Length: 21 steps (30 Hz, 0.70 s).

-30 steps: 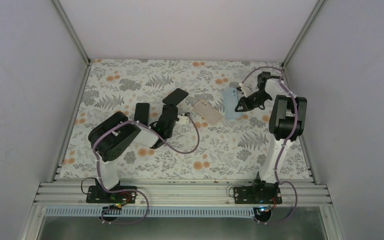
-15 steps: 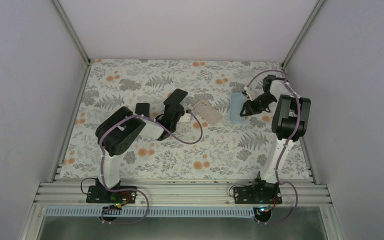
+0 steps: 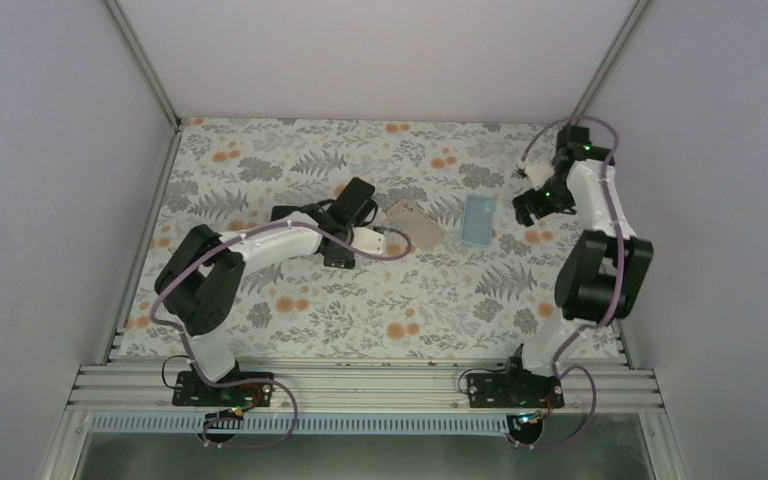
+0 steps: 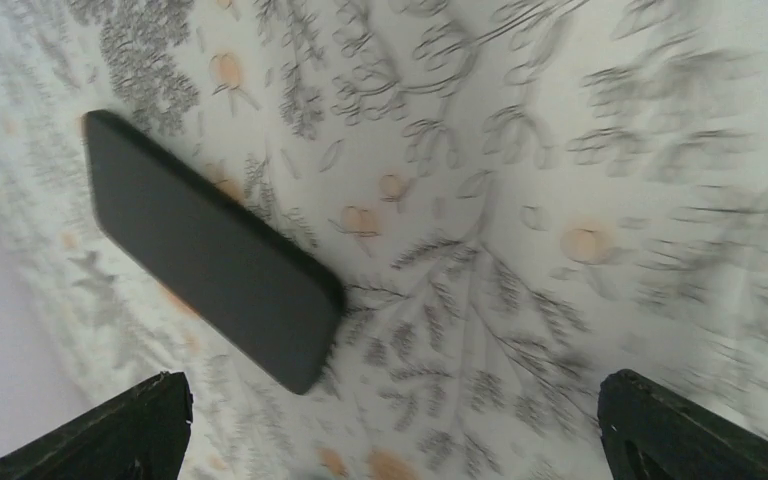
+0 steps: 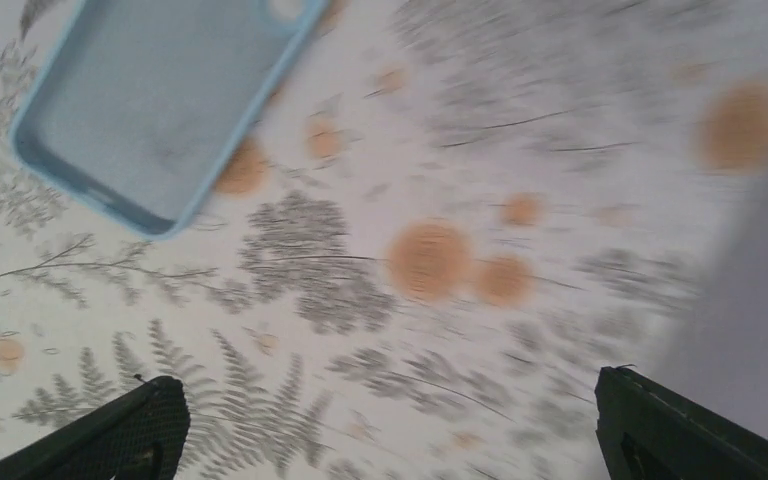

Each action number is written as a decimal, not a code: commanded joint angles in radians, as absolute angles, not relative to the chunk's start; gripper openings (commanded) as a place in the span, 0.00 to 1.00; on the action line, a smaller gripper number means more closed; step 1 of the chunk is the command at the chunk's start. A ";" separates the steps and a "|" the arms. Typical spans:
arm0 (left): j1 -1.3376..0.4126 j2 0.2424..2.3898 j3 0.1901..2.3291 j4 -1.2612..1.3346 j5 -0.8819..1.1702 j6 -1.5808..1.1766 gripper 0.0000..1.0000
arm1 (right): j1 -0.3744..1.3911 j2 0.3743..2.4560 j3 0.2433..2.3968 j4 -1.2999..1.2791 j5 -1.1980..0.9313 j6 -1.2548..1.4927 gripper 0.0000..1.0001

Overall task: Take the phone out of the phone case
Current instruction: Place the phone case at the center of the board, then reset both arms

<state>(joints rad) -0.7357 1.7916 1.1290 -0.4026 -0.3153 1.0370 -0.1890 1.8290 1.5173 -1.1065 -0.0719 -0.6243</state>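
Observation:
A rose-gold phone (image 3: 415,222) lies flat on the floral cloth at mid-table. The light-blue case (image 3: 476,220) lies just right of it, apart from it. In the right wrist view the case (image 5: 160,110) is hollow side up with nothing in it. My right gripper (image 3: 530,205) is open and empty, right of the case; its fingertips (image 5: 130,430) hang over bare cloth. My left gripper (image 3: 345,238) is open and empty, left of the phone, its fingertips (image 4: 140,425) above the cloth near a black slab (image 4: 210,250).
A black slab (image 3: 357,197) lies left of the gold phone, and a second black piece (image 3: 285,213) shows beside my left forearm. The enclosure's white walls stand close behind and to the right of my right arm.
My right gripper has let go of the blue case and drawn back to the right; the case now lies flat. My left arm has stretched out lower over the cloth.

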 commanded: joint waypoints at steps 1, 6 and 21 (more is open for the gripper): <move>-0.679 1.667 1.318 -0.874 -0.046 0.847 1.00 | -0.175 1.643 1.584 -1.045 0.143 -0.621 1.00; -0.489 1.557 1.555 -0.977 0.163 0.785 1.00 | -0.175 1.518 1.604 -0.941 0.028 -0.543 1.00; 0.213 1.256 1.261 -0.592 0.285 0.472 1.00 | -0.197 1.347 1.147 -0.401 -0.124 -0.203 1.00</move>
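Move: The blue phone case lies about 11 cm to the right hand's left, some 4 cm ahead and 8 cm below it; the beige case sits roughly 15 cm farther left, about level with it. The tilted phone's middle is some 12 cm ahead of the left hand, 4 cm to its right and 4 cm below. From the left hand, the other phone lies 4 cm ahead and 12 cm left, the beige case 6 cm ahead and 20 cm right. The blue case and the tilted phone are already released, and both empty hands clear off them with fingers kept wide open. The right hand shoots up some 18 cm, sinks back about 5 cm and tips its fingers forward by about 40 degrees. The left climbs steeply, swings left over 25 cm away from the phones, drops slightly at the end, turning counter-clockwise as its left side dips. ##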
